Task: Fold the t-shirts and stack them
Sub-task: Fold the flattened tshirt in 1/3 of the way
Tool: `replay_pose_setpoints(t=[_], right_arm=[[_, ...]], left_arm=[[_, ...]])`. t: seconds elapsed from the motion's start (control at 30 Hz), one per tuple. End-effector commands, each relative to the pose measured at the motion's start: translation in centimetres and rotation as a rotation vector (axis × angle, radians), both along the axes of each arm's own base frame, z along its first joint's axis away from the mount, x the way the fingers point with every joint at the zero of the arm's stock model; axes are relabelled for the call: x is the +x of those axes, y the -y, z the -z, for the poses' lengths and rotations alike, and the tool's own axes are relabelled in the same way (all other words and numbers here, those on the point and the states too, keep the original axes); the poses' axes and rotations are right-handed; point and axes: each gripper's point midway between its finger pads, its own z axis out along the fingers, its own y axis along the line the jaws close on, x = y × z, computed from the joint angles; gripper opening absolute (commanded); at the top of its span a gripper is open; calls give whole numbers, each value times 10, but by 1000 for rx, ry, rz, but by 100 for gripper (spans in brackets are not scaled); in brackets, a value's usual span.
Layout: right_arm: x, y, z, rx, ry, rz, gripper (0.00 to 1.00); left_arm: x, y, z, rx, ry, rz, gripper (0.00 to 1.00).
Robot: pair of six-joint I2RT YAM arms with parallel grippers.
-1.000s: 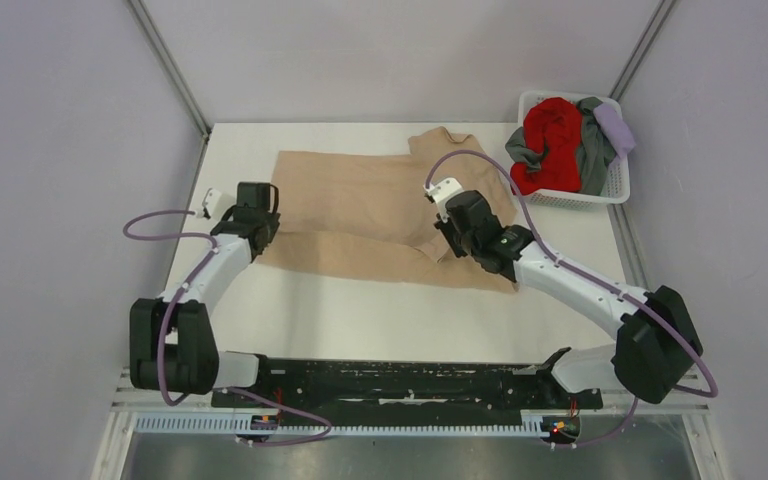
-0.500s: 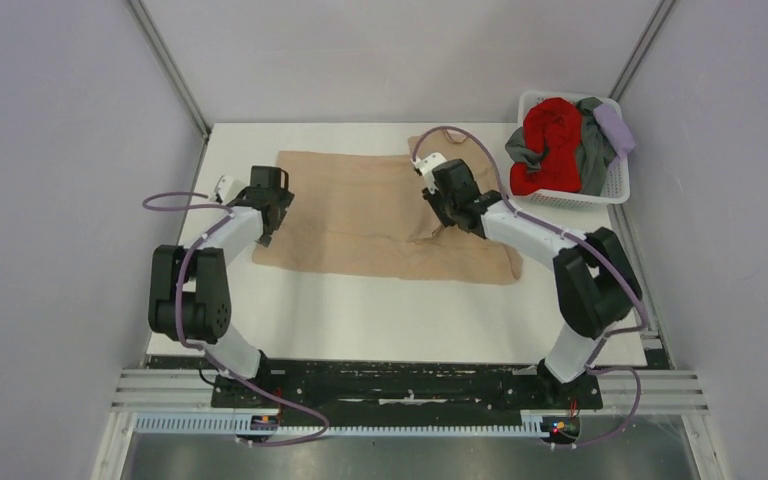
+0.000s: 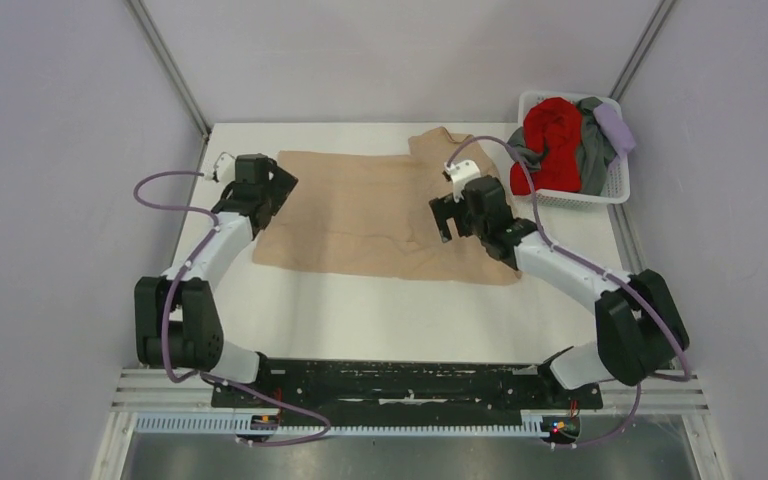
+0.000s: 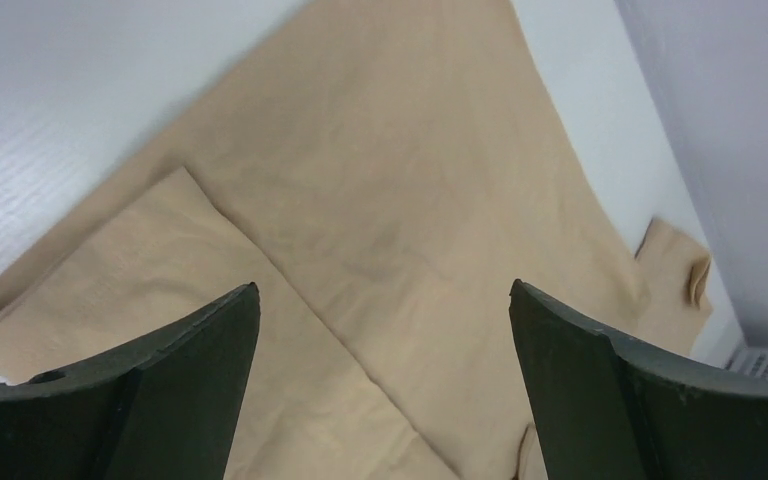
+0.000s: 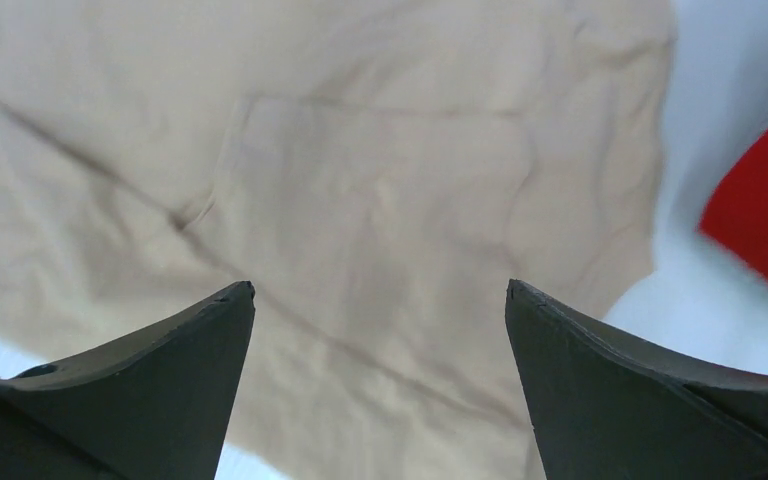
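Observation:
A tan t-shirt point(image 3: 370, 210) lies spread flat on the white table, with one sleeve pointing toward the far edge. My left gripper point(image 3: 280, 185) hangs open over its left edge. In the left wrist view the open left gripper point(image 4: 384, 286) has nothing between its fingers, and the tan t-shirt point(image 4: 390, 150) below shows a folded-over flap. My right gripper point(image 3: 442, 218) hangs open above the shirt's right part. The right wrist view shows the empty right gripper point(image 5: 380, 284) over wrinkled tan t-shirt cloth point(image 5: 380, 150).
A white lattice basket point(image 3: 572, 199) stands at the back right. It holds a red t-shirt point(image 3: 552, 135), a grey one point(image 3: 592, 152) and a pale lavender one point(image 3: 615, 128). The red t-shirt point(image 5: 760, 215) also shows at the right wrist view's edge. Metal frame posts rise at the far corners.
Both grippers have gone from shut to open and let go of the tan t-shirt. The left gripper moved toward the far left edge; the right one came back toward the near right.

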Motion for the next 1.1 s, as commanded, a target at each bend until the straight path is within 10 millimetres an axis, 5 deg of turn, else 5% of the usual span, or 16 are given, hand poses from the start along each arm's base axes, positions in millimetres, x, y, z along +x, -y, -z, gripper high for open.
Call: replay_pose_setpoints(t=[0.0, 0.27, 0.47, 0.83, 0.97, 1.07], right_arm=[[-38, -23, 33, 197, -62, -93, 98], [-25, -33, 78, 179, -140, -86, 98], [-74, -8, 109, 165, -242, -48, 98], [-180, 57, 135, 153, -331, 59, 98], [-190, 49, 125, 235, -325, 36, 98], [-167, 37, 91, 275, -229, 5, 98]], left_arm=[[1, 51, 38, -101, -43, 309, 100], [5, 70, 120, -186, -252, 379, 100], [-46, 64, 147, -193, -364, 355, 100], [-176, 61, 148, -257, -367, 314, 100], [-183, 62, 134, -270, -288, 318, 100], [-162, 54, 102, -198, -220, 318, 100]])
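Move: The half-folded t-shirt lies some 11 cm below both open hands: its middle is about 29 cm to the left hand's right and level with it, and about 17 cm to the right hand's left and 5 cm farther out. The near folded edge runs roughly 12 cm straight back from the right hand; the collar is about 28 cm ahead and 3 cm left of that hand, the basket some 22 cm ahead and 32 cm right. With fingers staying wide open, both hands drop about 11 cm onto the folded t-shirt, the left one shifting some 6 cm right and turning about 20 degrees clockwise over its left end, the right one easing back towards the near edge. Resting on the cloth, they then drag it straight back towards the bases, left about 16 cm, right about 12 cm while drawing 5 cm outward to its right. ##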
